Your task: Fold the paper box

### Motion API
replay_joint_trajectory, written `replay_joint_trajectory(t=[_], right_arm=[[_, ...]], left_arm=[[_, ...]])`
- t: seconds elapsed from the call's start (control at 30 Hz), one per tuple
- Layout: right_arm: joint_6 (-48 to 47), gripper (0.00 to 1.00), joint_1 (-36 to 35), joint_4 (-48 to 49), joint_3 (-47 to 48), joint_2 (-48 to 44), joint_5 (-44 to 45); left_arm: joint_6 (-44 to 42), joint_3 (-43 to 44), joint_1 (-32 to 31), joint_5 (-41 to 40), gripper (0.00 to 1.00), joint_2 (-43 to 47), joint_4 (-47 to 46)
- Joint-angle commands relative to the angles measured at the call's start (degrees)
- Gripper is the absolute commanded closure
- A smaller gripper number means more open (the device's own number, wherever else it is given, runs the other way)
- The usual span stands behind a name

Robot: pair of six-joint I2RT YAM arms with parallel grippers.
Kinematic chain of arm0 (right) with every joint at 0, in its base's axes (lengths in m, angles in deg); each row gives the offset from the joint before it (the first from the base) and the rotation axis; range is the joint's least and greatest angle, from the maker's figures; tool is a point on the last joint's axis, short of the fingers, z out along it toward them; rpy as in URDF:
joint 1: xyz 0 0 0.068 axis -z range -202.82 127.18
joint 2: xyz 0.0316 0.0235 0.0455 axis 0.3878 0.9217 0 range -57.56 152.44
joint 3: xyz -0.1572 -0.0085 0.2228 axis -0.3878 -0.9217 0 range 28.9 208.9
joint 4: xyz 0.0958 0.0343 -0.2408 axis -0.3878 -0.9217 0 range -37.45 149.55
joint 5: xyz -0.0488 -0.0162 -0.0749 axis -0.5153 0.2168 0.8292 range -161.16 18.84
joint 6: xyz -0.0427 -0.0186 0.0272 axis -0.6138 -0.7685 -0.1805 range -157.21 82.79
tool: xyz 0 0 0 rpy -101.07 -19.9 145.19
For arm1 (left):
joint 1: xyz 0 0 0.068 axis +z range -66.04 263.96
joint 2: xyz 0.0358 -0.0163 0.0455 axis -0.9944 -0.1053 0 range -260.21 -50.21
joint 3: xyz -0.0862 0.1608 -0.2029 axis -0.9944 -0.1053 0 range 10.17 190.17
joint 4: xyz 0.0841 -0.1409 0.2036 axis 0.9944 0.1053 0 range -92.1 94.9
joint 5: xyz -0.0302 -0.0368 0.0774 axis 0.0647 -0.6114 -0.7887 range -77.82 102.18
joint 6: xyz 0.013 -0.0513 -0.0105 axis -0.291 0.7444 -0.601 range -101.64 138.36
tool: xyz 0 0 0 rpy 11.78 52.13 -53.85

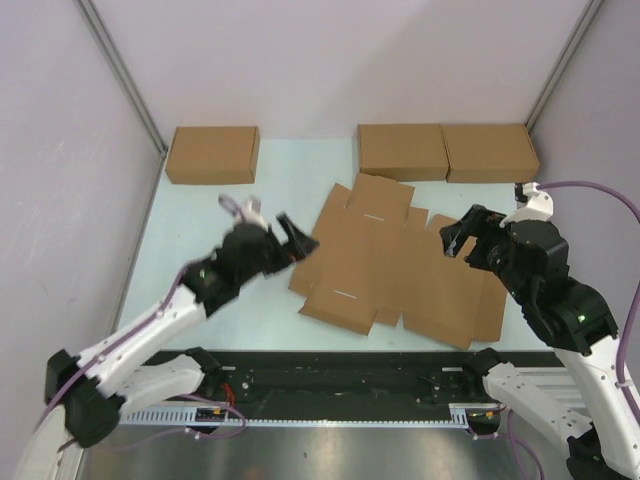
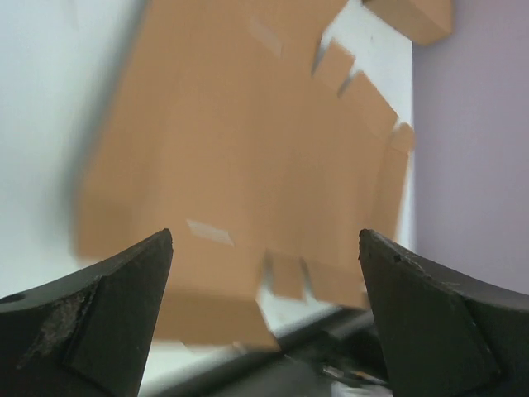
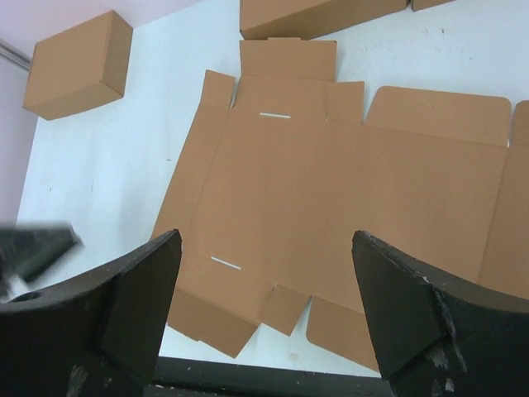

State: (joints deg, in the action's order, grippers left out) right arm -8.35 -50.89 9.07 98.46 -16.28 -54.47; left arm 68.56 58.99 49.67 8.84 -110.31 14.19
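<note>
The paper box (image 1: 400, 265) lies flat as a brown die-cut cardboard sheet with flaps and two slits in the middle of the table. My left gripper (image 1: 275, 225) is at the sheet's left edge, jaws wide open and empty. In the left wrist view the sheet (image 2: 248, 149) looks blurred beyond the open left gripper (image 2: 264, 248). My right gripper (image 1: 465, 235) hovers over the sheet's right part, open with nothing between its fingers. In the right wrist view the whole sheet (image 3: 331, 190) spreads below the open right gripper (image 3: 264, 248).
Three folded brown boxes stand along the back: one at the left (image 1: 212, 154), two side by side at the right (image 1: 402, 151) (image 1: 490, 152). A black rail (image 1: 340, 375) runs along the near table edge. Pale walls close in the sides.
</note>
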Motion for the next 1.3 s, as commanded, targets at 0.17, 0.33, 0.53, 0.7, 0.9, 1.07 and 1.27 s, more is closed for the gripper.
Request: replay_joint_trajectory(t=[0.17, 0.33, 0.53, 0.7, 0.9, 1.07, 1.27], right_arm=[[2.6, 0.11, -0.2, 5.9, -5.2, -2.6, -0.1], [5.1, 0.11, -0.2, 6.8, -9.0, -4.2, -2.8], [4.8, 0.11, -0.2, 4.0, -9.1, -7.9, -1.8], [5.1, 0.11, -0.3, 2.4, -9.1, -8.9, -1.8], [4.5, 0.11, -0.3, 2.2, -9.1, -9.0, -1.7], [4.2, 0.12, -0.1, 1.6, -9.2, -8.3, -0.8], [3.5, 0.12, -0.2, 2.5, -9.2, -7.4, -0.7]], left_arm=[[64.0, -10.0, -30.0, -29.4, 0.0, 8.7, 31.0], [71.2, -7.2, -37.3, -31.7, 0.0, 0.0, 31.0], [72.0, -8.7, -38.1, -31.3, 0.0, -5.5, 23.6], [70.8, -9.4, -38.0, -32.3, 0.0, -11.4, 14.5], [64.6, -9.0, -36.3, -29.3, 0.16, -18.3, 4.6], [64.3, -13.6, -35.1, -26.4, 0.45, -19.9, -2.5], [60.9, -15.3, -33.2, -26.5, 0.83, -18.0, -3.4]])
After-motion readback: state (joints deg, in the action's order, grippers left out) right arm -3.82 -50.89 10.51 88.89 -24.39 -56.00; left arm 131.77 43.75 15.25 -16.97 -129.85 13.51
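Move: The box lies flat, and its near-left end flap is some 8 cm back and 8 cm to the right of the left hand, about 20 cm below it. The slot at that flap's fold is about 4 cm back and 10 cm right; the small near tab is 10 cm back and 19 cm right; the long left side strip's middle is 7 cm ahead and 4 cm right. From the right hand the end flap lies about 24 cm left, 2 cm back and 32 cm down. The end flap's near-left edge is met by the left hand, which swings back about 14 cm and down, fingertips tipping some 25 degrees downward and turning counter-clockwise, then sinks on while sliding right and slightly forward, the wide-open fingers closing around the cardboard edge. The empty, open right hand sinks about 3 cm and eases back a little over the box. ##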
